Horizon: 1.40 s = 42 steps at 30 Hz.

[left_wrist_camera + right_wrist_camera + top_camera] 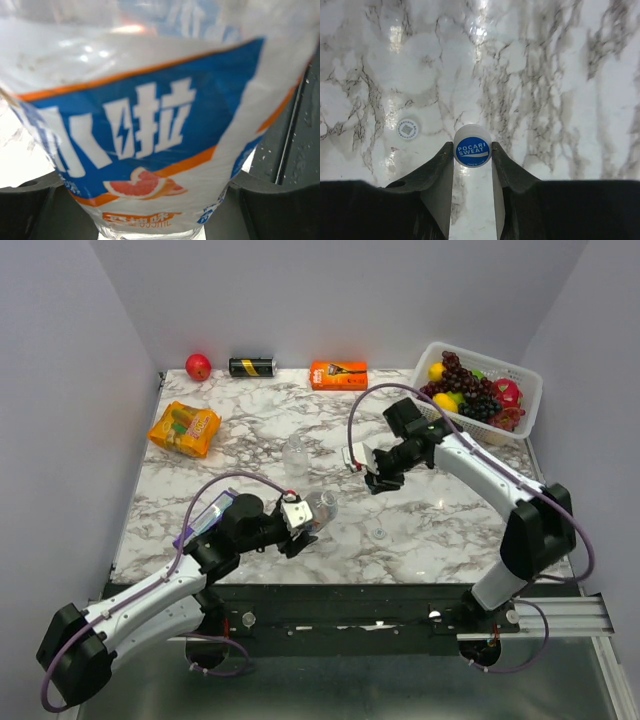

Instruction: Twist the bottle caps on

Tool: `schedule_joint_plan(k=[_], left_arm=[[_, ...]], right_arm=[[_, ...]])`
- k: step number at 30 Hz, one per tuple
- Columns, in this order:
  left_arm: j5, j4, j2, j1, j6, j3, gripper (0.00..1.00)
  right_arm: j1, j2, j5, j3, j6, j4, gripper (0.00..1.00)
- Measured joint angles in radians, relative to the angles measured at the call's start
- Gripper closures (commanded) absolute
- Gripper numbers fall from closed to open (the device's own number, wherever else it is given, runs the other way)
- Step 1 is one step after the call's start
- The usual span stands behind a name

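My left gripper (303, 521) is shut on a clear bottle (322, 507) and holds it tilted low over the near left of the table. In the left wrist view the bottle's blue, orange and white label (150, 125) fills the frame between my fingers (40, 205). A second clear bottle (296, 455) stands upright at mid-table. My right gripper (371, 480) hovers right of it, shut on a white cap with a blue top (472, 145). A whitish cap (408, 129) lies on the marble, and it also shows in the top view (380, 533).
An orange snack packet (184, 428) lies at the left. A red apple (198, 366), a black-and-yellow can (252, 367) and an orange box (338, 374) line the back edge. A white basket (527, 390) of fruit stands at the back right.
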Motion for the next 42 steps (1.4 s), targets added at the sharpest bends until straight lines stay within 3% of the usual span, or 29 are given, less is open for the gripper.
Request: schedule_joint_plan(k=[5,9,14,19,26,33,38,42], left_arm=[[-0.046,0.001,0.025,0.003,-0.065,0.033,1.0],[-0.073,0.001,0.032,0.015,-0.091,0.068,1.0],[-0.095,-0.004,0.027,0.04,-0.101,0.085,1.0],[-0.099,-0.017,0.008,0.047,-0.105,0.091,1.0],[-0.099,-0.029,-0.015,0.062,-0.104,0.092,1.0],[-0.099,-0.029,-0.027,0.08,-0.112,0.092,1.0],[-0.098,-0.029,-0.027,0.082,-0.113,0.092,1.0],[-0.098,-0.026,-0.024,0.087,-0.115,0.092,1.0]], right_arm=[[-0.01,0.182,0.038,-0.058,0.072,0.08,0.75],[-0.01,0.235,0.066,-0.069,0.098,0.145,0.68],[-0.022,0.261,0.08,-0.098,0.119,0.212,0.48],[-0.026,0.291,0.094,-0.142,0.154,0.263,0.34],[-0.032,0.176,0.084,-0.183,0.147,0.27,0.34],[-0.022,-0.076,0.024,-0.354,-0.106,0.187,0.31],[0.038,-0.084,0.051,-0.515,-0.236,0.179,0.31],[0.068,-0.054,0.054,-0.514,-0.255,0.186,0.32]])
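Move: The blue cap is already in the right fingers, over a bare spot of table some 14 cm below and 2 cm ahead. The white cap, which comes next, lies about 8 cm back, 4 cm right and 14 cm below. The held bottle, in the left hand, is some 12 cm left and 3 cm back of the right hand; the standing bottle is about 10 cm ahead and 18 left. From the left hand, the white cap is roughly 16 cm right, level, 10 lower. The blue cap is taken down about 13 cm by the right hand, slightly forward, and let go on the table as the fingers open. The right hand then rises some 6 cm, swings back about 11 cm and sinks again, open, to the white cap, wrist turning counter-clockwise. The left hand keeps its bottle, lifting it about 4 cm while moving forward. ##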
